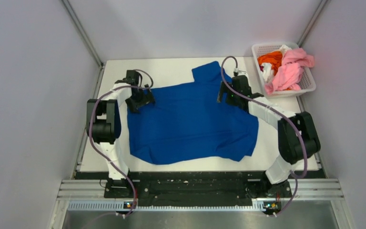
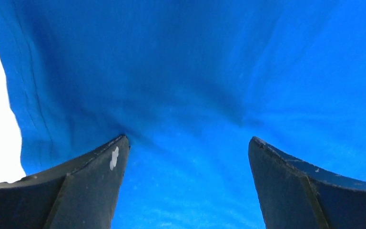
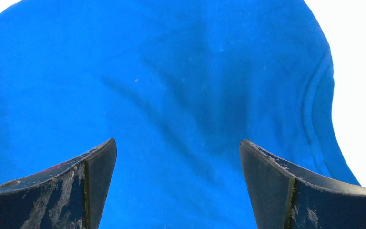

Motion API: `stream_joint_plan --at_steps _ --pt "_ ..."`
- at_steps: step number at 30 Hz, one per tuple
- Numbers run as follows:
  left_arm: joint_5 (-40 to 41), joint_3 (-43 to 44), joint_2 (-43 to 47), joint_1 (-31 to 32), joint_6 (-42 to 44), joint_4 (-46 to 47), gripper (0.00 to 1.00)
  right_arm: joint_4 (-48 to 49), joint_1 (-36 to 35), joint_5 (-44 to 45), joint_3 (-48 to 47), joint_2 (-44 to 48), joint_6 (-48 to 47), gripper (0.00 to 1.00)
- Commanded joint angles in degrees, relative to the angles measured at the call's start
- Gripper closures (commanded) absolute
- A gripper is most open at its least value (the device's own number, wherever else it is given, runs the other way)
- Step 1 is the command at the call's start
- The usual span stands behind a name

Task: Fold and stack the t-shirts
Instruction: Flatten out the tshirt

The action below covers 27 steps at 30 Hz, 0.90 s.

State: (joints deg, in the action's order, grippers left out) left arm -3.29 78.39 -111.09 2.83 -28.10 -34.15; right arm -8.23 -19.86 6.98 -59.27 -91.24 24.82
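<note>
A royal blue t-shirt (image 1: 190, 121) lies spread on the white table, plain side up, one sleeve pointing to the far edge. My left gripper (image 1: 140, 98) is open over its far left corner; in the left wrist view (image 2: 188, 143) blue cloth (image 2: 195, 71) fills the space between the fingers. My right gripper (image 1: 232, 97) is open over the far right part near the sleeve; the right wrist view (image 3: 177, 145) shows blue cloth (image 3: 171, 86) under the spread fingers. Pink (image 1: 288, 71), orange (image 1: 270, 59) and white (image 1: 268, 71) tees lie crumpled in the basket.
The white lattice basket (image 1: 309, 85) stands at the table's far right corner. Grey walls close in both sides and the back. The white tabletop (image 1: 167, 69) shows beyond the shirt and along its right side (image 1: 271, 148).
</note>
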Motion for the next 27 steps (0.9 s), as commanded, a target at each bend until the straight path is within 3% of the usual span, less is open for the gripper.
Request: stream_joint_plan --at_steps 1,12,21,24,27 --pt "-1.6 8.0 -6.1 -1.3 -1.4 -0.7 0.01 0.9 0.1 2.4 -5.7 -7.2 -1.7 0.01" --pt "-6.1 31.7 -23.7 -2.5 1.7 -11.2 0.01 1.5 6.0 0.2 -7.4 -16.6 2.3 0.01" --pt "-8.7 51.3 -30.7 -2.5 2.3 -15.3 0.01 -0.2 9.4 -0.5 -13.0 -20.0 1.3 0.01" --pt "-11.1 51.6 -25.9 -2.3 1.8 -15.0 0.01 -1.9 9.2 -0.4 -14.3 -16.5 -0.7 0.01" --pt "-10.0 42.8 -17.0 -0.9 1.7 -13.6 0.01 -4.3 7.7 2.6 -12.0 -9.7 -1.2 0.01"
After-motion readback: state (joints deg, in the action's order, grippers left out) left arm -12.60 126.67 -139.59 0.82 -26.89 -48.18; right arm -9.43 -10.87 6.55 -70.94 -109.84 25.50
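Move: Open fingers of the left hand rest on the far-left part of the t-shirt; the middle of the t-shirt lies about 29 cm to that hand's right and 9 cm back, roughly 2 cm lower. The right hand hovers over the far-right part, the t-shirt's middle some 25 cm left, 11 cm back and 8 cm below. From it, the upturned sleeve is about 12 cm left and 18 cm ahead, the laundry basket some 33 cm right and 18 cm ahead. Pressing on the cloth with open fingers, the left hand drags the t-shirt forward about 14 cm at nearly level height, easing up a couple of centimetres at the end. The right hand comes down some 7 cm onto the t-shirt with fingers wide open, then slides forward and right, about 6 cm each way, towards the right edge, turning some 10 degrees clockwise. ##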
